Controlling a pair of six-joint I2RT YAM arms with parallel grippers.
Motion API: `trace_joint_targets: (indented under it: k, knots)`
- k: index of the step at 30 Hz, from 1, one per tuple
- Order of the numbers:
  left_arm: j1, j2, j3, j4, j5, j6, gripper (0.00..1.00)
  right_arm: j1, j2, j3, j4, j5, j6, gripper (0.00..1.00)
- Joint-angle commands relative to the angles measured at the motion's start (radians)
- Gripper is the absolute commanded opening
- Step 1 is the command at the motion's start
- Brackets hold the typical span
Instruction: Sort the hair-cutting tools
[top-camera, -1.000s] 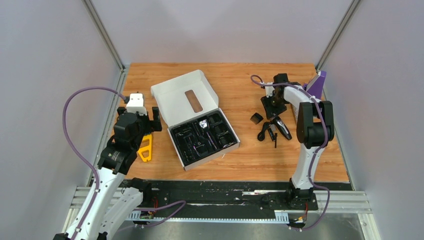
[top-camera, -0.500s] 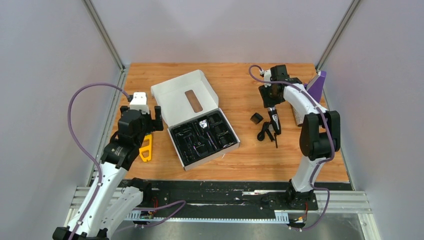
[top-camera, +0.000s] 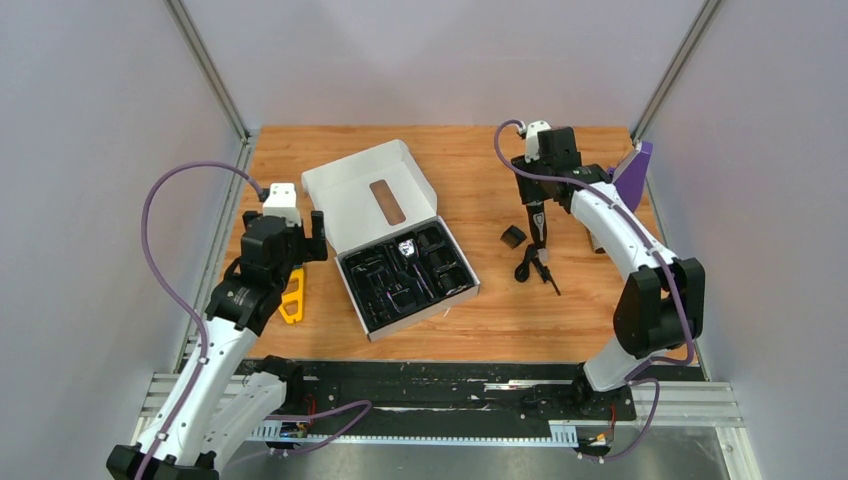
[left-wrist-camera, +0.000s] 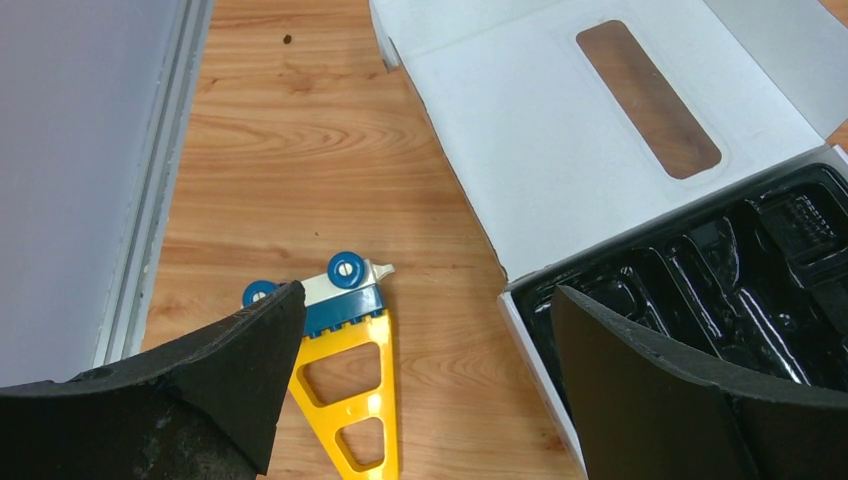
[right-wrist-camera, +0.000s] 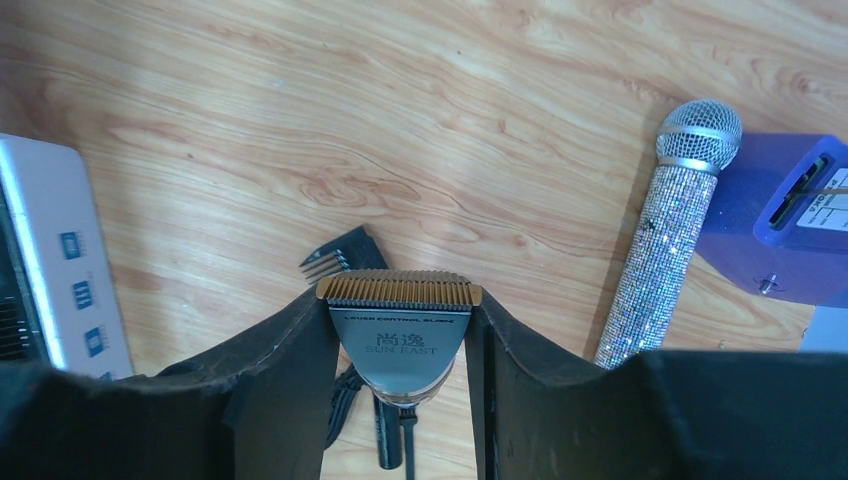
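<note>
In the right wrist view my right gripper (right-wrist-camera: 400, 300) is shut on the clipper (right-wrist-camera: 402, 335), its silver blade head clamped between the black fingers. From above, the clipper (top-camera: 538, 228) hangs below that gripper (top-camera: 537, 205), over the other tools. The comb guard (top-camera: 513, 236), the coiled cord (top-camera: 525, 266) and the thin stick (top-camera: 549, 279) lie on the wood beneath it. The guard (right-wrist-camera: 346, 256) also shows just beyond the blade. My left gripper (left-wrist-camera: 425, 300) is open over bare wood, between a yellow piece (left-wrist-camera: 350, 400) and the box's black tray (left-wrist-camera: 740, 270).
The white box (top-camera: 372, 190) lies open at mid-table, its black moulded tray (top-camera: 405, 275) holding some small parts. A glittery silver microphone (right-wrist-camera: 668, 240) and a purple box (right-wrist-camera: 775, 215) sit at the right edge. The yellow triangular piece (top-camera: 291, 297) lies by the left rail.
The right gripper has lifted the clipper off the table by its blade end and swung it left and away; the right elbow moved rightward. The left arm shifted slightly, still open.
</note>
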Motion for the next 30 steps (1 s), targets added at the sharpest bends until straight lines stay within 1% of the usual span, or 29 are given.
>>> trace_joint_targets:
  k: [1, 7, 12, 14, 16, 23, 30]
  knots:
    - [-0.003, 0.01, 0.002, 0.024, -0.008, -0.015, 1.0, 0.047, -0.111, -0.015, 0.146, -0.013, 0.051, 0.0]
    - [-0.003, 0.024, 0.004, 0.022, -0.012, -0.016, 1.0, 0.169, -0.161, -0.006, 0.178, -0.02, 0.092, 0.0]
    - [-0.003, 0.031, 0.005, 0.019, -0.014, -0.018, 1.0, 0.283, -0.16, 0.026, 0.178, -0.044, 0.154, 0.0]
    - [-0.003, 0.034, 0.005, 0.018, -0.015, -0.017, 1.0, 0.326, -0.149, 0.032, 0.178, -0.05, 0.212, 0.0]
    - [-0.003, 0.038, 0.006, 0.017, -0.017, -0.017, 1.0, 0.363, -0.135, 0.033, 0.178, -0.089, 0.251, 0.0]
    - [-0.003, 0.046, 0.007, 0.017, -0.015, -0.018, 1.0, 0.478, -0.073, 0.052, 0.178, -0.112, 0.319, 0.0]
    - [-0.003, 0.048, 0.007, 0.015, -0.016, -0.018, 1.0, 0.535, -0.015, 0.049, 0.175, -0.105, 0.383, 0.0]
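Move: The right gripper holds the hair clipper by its head, about 17 cm up. The open tool box it is bound for is centred some 28 cm to the left, 15 cm back and 14 cm below. Under this hand, about 15 cm down, the comb attachment lies 3 cm left and 4 cm back, and the coiled cable straight behind by roughly 11 cm. From the left hand, the box is about 24 cm right, level ahead and 20 cm down. Carry the clipper across to the box with the right gripper: sweep about 23 cm left while drawing back some 10 cm, arching up about 5 cm first and then starting to sink. Keep the grip closed on the head and turn the hand roughly 20 degrees counter-clockwise, rolling its left side up about as much. ##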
